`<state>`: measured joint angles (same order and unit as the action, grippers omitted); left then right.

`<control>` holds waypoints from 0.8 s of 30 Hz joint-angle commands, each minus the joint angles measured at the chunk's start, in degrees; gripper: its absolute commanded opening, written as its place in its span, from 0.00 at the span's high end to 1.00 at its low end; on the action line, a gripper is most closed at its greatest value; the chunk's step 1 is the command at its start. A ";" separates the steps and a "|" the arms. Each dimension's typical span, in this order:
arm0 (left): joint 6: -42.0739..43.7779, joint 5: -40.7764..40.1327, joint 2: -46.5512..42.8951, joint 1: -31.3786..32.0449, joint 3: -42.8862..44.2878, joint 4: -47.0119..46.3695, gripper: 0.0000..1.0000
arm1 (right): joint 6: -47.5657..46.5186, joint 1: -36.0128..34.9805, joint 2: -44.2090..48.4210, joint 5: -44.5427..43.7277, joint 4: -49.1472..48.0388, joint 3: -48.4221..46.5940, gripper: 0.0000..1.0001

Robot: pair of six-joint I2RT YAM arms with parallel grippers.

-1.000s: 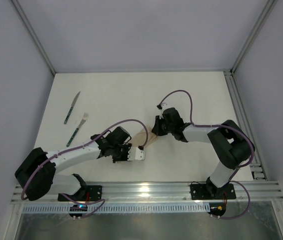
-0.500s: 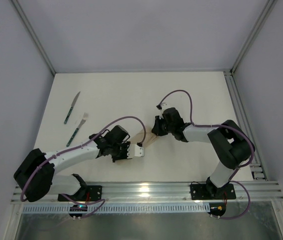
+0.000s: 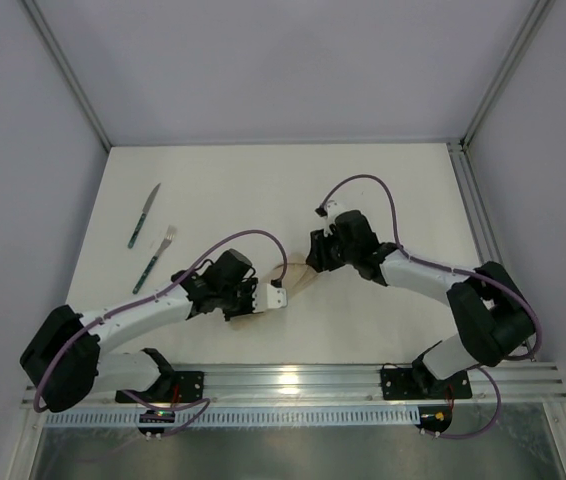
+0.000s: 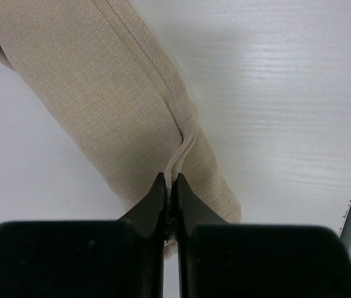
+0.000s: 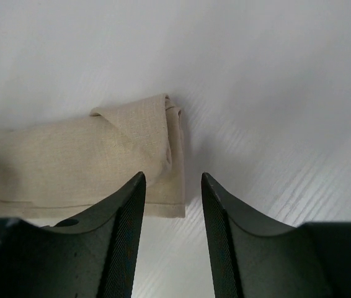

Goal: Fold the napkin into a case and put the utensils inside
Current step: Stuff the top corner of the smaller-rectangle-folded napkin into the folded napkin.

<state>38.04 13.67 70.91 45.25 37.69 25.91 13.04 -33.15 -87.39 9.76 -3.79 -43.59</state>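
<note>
The napkin [image 3: 296, 278], a beige cloth folded into a long narrow case [image 4: 101, 93], lies between the two arms at the middle of the table. My left gripper [image 4: 170, 181] is shut on a raised crease near one end of it, also seen from above [image 3: 279, 295]. My right gripper [image 5: 172, 180] stands open just above the other end [image 5: 135, 146], with nothing between its fingers; the top view shows it at the cloth's far tip [image 3: 313, 262]. The utensils lie apart at the far left: the knife [image 3: 144, 215] and the fork [image 3: 155, 258], both teal-handled.
A metal rail [image 3: 483, 240] runs along the table's right edge and another [image 3: 293, 380] along the near edge by the arm bases. Grey walls close in the left, back and right sides. A purple cable [image 3: 368, 185] loops over the right arm.
My right gripper has opened and let go of the napkin's end. The right arm has lifted and drawn back a little. My left gripper has shifted slightly, still pinching the cloth.
</note>
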 commanded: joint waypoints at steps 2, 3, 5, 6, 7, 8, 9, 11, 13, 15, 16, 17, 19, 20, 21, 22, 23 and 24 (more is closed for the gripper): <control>0.28 0.92 -1.48 -0.34 -0.77 -2.01 1.00 | -5.65 -0.60 6.53 1.22 2.74 -0.71 0.54; 0.28 1.01 -1.66 -0.26 -1.13 -2.18 1.00 | -6.52 -1.13 8.62 2.01 2.22 0.43 0.54; -0.07 1.01 -2.01 -0.25 -2.00 -2.97 1.00 | -8.73 -1.39 11.18 3.94 -1.81 2.45 0.54; -0.25 0.92 -2.44 -0.34 -2.27 -3.41 1.00 | -9.34 -1.57 14.50 6.30 -3.83 5.42 0.53; -0.51 0.92 -2.88 -0.34 -2.45 -3.67 1.00 | -10.30 -1.66 16.45 7.11 -8.47 7.02 0.53; -0.77 0.83 -3.24 -0.26 -2.71 -3.94 1.00 | -10.75 -1.75 18.47 7.81 -10.95 8.77 0.50; -0.95 0.66 -4.20 -0.34 -3.06 -4.11 1.00 | -11.45 -1.83 20.58 8.34 -13.15 12.36 0.50; -0.69 0.30 -5.25 -0.43 -3.68 -4.55 1.00 | -15.38 -2.80 27.95 7.91 -20.09 16.24 0.48; -0.34 0.65 -6.75 -0.43 -5.17 -6.13 1.00 | -18.73 -4.37 35.23 4.59 -26.49 22.39 0.41; -0.42 1.88 -7.11 -0.43 -6.05 -7.01 1.00 | -22.87 -5.00 38.95 2.21 -29.51 26.78 0.29; -0.25 2.67 -6.93 -0.52 -6.40 -6.93 1.00 | -23.75 -5.17 40.36 0.89 -30.30 27.33 0.24; -0.16 2.85 -6.84 -0.52 -6.58 -7.10 1.00 | -24.46 -5.17 42.03 0.96 -30.40 27.42 0.18; 0.45 3.55 -6.40 -0.43 -7.02 -7.71 1.00 | -23.77 -5.17 42.66 1.49 -32.75 26.90 0.01; 0.54 3.55 -5.71 -0.52 -7.02 -7.89 1.00 | -21.76 -5.09 42.14 0.19 -35.38 27.16 0.01; 0.63 3.64 -5.27 -0.43 -7.02 -7.98 1.00 | -17.56 -5.09 41.87 -1.05 -37.41 27.77 0.01; 0.54 3.64 -4.91 -0.52 -6.76 -8.07 1.00 | -16.74 -5.09 41.61 -0.97 -42.56 28.47 0.01; 0.54 3.56 -4.21 -0.43 -6.58 -7.98 1.00 | -16.73 -5.09 41.17 -0.62 -46.70 29.61 0.01; 0.54 3.38 -4.03 -0.43 -6.41 -7.89 1.00 | -16.64 -5.00 39.86 -0.53 -50.66 31.88 0.00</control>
<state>38.00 15.46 65.98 45.08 30.87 20.97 -5.63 -38.09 -46.00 11.14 -37.52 -15.09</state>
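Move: Some 2 cm left of the right hand, 2 cm back and about 4 cm below it, lies the folded napkin's far, stuffed end. The napkin's middle is roughly 7 cm to the hand's left and 7 cm back, also below. The left hand, pinching the napkin's near end, has that stuffed end about 13 cm to its right and 10 cm forward, slightly lower; the fork is some 26 cm left and 13 cm forward of it. Backing off from the napkin's stuffed end, the already free right hand climbs about 15 cm and draws back some 6 cm with a slight shift right, while its wrist tips up roughly 50 degrees out of its downward slant and its half-open fingers spread wide. The left hand keeps its pinch on the near end, easing back and down about a centimetre. ##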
